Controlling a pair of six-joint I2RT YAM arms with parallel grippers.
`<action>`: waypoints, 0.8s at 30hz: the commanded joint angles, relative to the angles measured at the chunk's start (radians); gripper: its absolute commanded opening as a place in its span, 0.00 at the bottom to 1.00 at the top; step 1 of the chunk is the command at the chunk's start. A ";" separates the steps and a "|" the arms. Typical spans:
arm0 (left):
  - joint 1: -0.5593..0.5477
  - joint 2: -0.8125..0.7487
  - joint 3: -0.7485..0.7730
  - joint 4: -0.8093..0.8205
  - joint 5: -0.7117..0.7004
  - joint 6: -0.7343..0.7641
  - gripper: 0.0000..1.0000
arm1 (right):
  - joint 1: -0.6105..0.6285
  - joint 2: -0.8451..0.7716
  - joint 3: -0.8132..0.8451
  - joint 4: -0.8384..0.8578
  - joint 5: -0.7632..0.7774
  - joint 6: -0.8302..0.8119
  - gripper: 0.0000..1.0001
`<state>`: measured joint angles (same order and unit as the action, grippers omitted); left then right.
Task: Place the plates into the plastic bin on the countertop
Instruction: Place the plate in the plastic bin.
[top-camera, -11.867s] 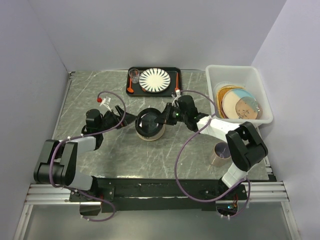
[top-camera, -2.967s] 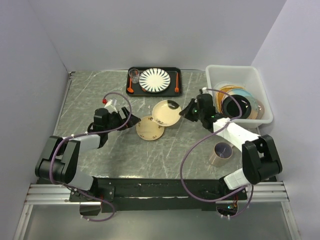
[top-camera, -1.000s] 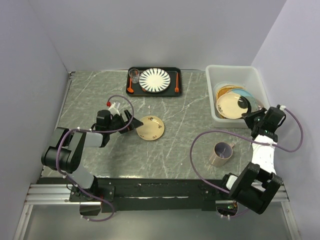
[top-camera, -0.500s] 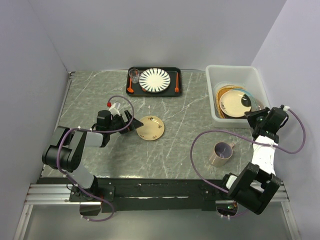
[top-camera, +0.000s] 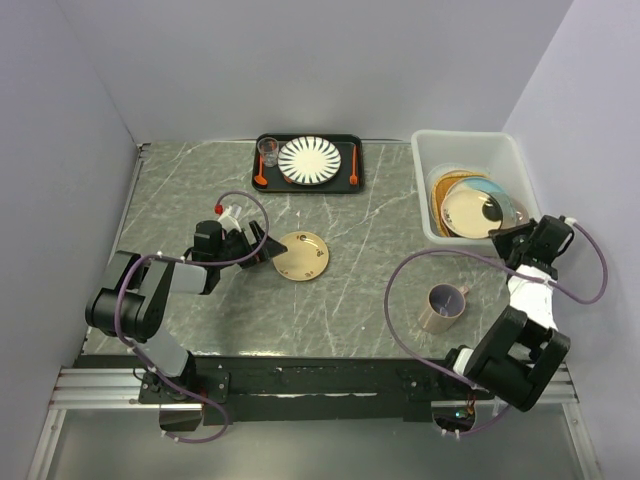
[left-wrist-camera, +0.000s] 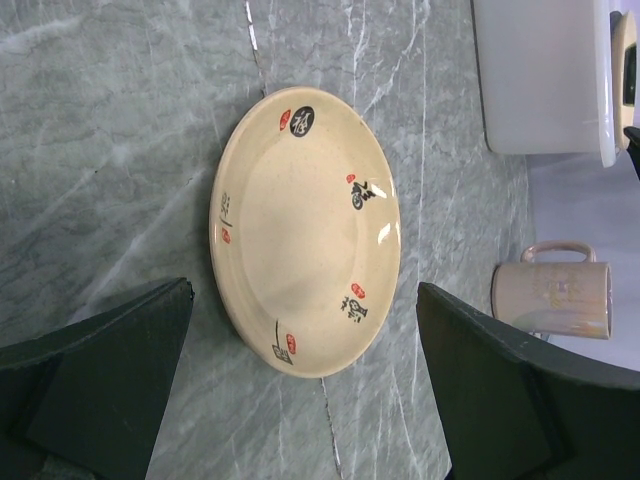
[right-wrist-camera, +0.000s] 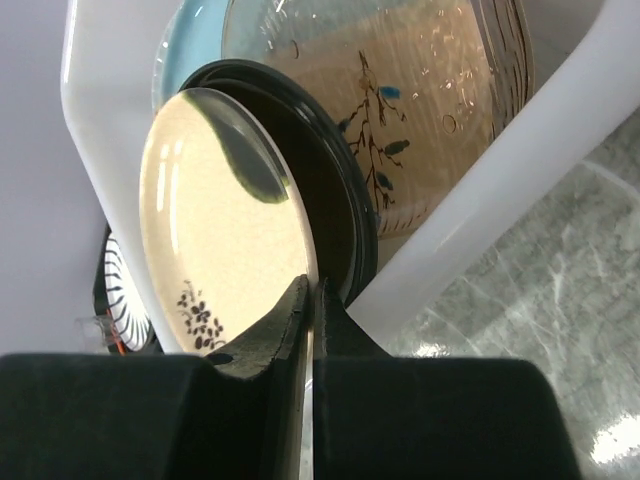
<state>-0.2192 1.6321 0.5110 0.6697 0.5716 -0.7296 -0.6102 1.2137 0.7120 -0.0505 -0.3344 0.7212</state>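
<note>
The white plastic bin (top-camera: 460, 140) stands at the countertop's (top-camera: 350, 290) right back corner, with several plates stacked in it. My right gripper (top-camera: 515, 243) is shut on the near rim of a cream plate (top-camera: 468, 212) with a dark flower print, held tilted inside the bin. In the right wrist view that gripper (right-wrist-camera: 312, 285) pinches the cream plate (right-wrist-camera: 220, 210), which leans on a black plate (right-wrist-camera: 340, 200) and a leaf-sprig plate (right-wrist-camera: 420, 100). My left gripper (top-camera: 262, 252) is open at the left edge of another cream plate (top-camera: 300, 256) lying flat. That plate's (left-wrist-camera: 305, 230) near part sits between the open fingers (left-wrist-camera: 110, 380).
A black tray (top-camera: 345, 180) at the back holds a striped plate (top-camera: 308, 160), a small glass (top-camera: 268, 150) and orange utensils. A tan mug (top-camera: 440, 305) stands near the right arm, also visible in the left wrist view as the mug (left-wrist-camera: 555, 290). Walls close in on three sides.
Three seconds ago the flower-print plate was held over mid-table; my right gripper has carried it into the bin. Over the last second it has settled slightly lower. The left gripper has stayed by its plate.
</note>
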 joint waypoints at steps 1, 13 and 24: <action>0.003 -0.002 0.026 0.048 0.024 -0.007 0.99 | -0.008 0.029 0.001 0.075 -0.006 0.003 0.09; 0.003 0.012 0.031 0.057 0.028 -0.010 0.99 | -0.008 -0.078 -0.031 0.098 0.020 0.009 0.81; 0.003 0.044 0.041 0.071 0.040 -0.013 0.98 | -0.005 -0.275 -0.065 0.127 0.049 0.009 0.93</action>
<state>-0.2192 1.6562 0.5152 0.6880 0.5804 -0.7307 -0.6125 0.9806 0.6487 0.0399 -0.2966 0.7410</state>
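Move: The right hand, at the bin's near right corner, still pinches the rim of the cream plate; the plate's middle lies about 5 cm ahead, 6 cm to the left and 3 cm lower. The black bowl sits about 5 cm ahead, 1 cm left and 5 cm below, and the orange plate about 9 cm ahead, 13 cm left and 7 cm below. From the left hand, the cream plate lies about 49 cm right, 8 cm ahead and some 5 cm higher. Right fingers open wide, letting go of the plate's rim, then the hand lifts off about 6 cm. ##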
